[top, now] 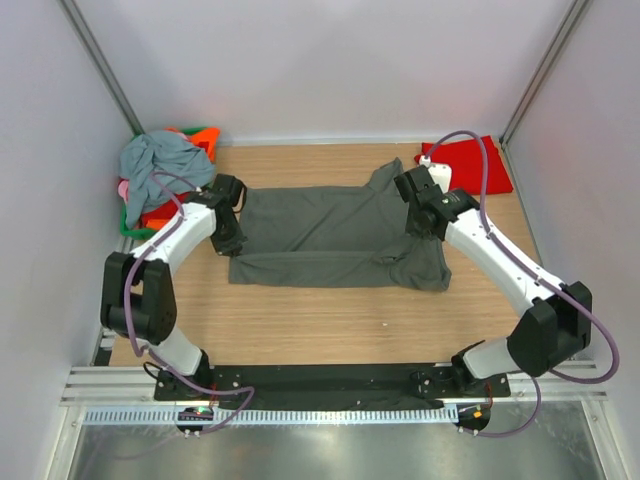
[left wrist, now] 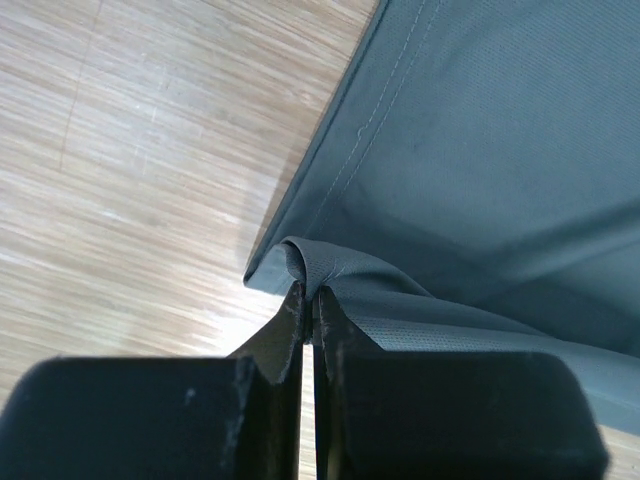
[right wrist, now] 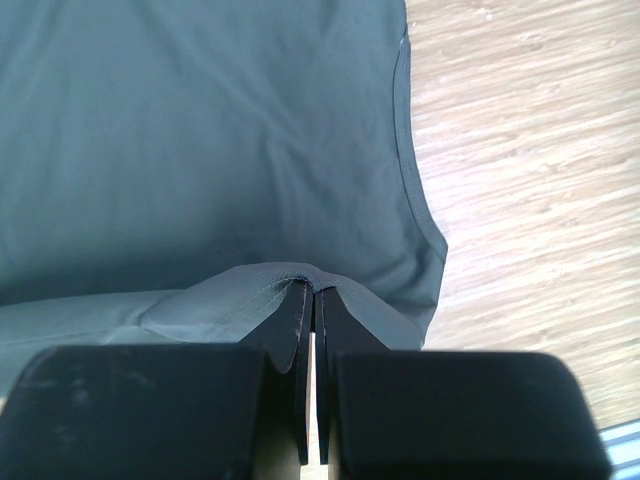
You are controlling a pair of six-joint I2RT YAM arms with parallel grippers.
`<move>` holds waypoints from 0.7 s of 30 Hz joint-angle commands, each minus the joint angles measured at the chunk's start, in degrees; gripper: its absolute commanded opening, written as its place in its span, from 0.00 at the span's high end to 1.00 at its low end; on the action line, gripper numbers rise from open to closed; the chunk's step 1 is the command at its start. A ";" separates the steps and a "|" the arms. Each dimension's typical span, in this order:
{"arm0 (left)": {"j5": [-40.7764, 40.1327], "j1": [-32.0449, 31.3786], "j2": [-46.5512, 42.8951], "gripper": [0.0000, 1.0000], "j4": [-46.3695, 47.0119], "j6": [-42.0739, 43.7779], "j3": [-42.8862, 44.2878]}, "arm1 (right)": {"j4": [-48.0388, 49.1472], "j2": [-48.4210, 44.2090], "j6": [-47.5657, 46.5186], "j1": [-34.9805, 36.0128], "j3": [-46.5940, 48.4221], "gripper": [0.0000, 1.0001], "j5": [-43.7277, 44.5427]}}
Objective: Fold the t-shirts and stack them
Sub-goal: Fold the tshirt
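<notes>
A large charcoal-grey t-shirt [top: 330, 238] lies partly folded across the middle of the wooden table. My left gripper [top: 232, 232] is shut on its left edge, and the pinched fold [left wrist: 315, 262] rises between the fingers in the left wrist view. My right gripper [top: 418, 222] is shut on its right side, with a hemmed fold [right wrist: 300, 280] pinched in the right wrist view. A red t-shirt [top: 475, 160] lies flat at the back right. A blue-grey t-shirt [top: 160, 165] is heaped with orange and pink ones at the back left.
A green plastic basket [top: 205, 133] at the back left corner holds the heap of shirts. Bare wood [top: 330, 320] lies in front of the grey shirt. White walls with metal posts enclose the table.
</notes>
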 commanded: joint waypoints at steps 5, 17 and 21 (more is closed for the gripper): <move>0.17 1.06 4.07 1.00 1.23 0.97 4.67 | 3.95 4.98 -3.58 -2.57 3.32 0.99 -0.74; -2.64 1.41 17.07 0.88 -2.11 0.71 15.03 | 5.90 19.30 -5.42 -6.88 10.51 0.92 -3.20; -3.17 1.59 16.83 0.47 -5.53 1.94 20.57 | 1.94 23.61 -6.48 -8.11 19.72 0.30 -3.12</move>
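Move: The t-shirt's near edge is already pinched in both grippers, raised and partly doubled forward. It is to be laid on the shirt itself: some 5 cm ahead of and 5 cm below the left hand, about 7 cm ahead of and 10 cm below the right. The shirt's far left corner lies about 16 cm straight ahead of the left hand, the basket 12 cm ahead and 13 cm left of it. The red folded stack sits roughly 20 cm ahead and 12 cm right of the right hand. The t-shirt's held edge is carried forward and down onto the cloth lying beneath, by both arms together: about 5 cm forward with the left, sinking nearly 4, and some 8 cm forward with the right, sinking 6 as its fingers tip back about 10 degrees towards straight down. Only at the end do both grippers open about halfway and let go of the edge, the right still gliding forward. ##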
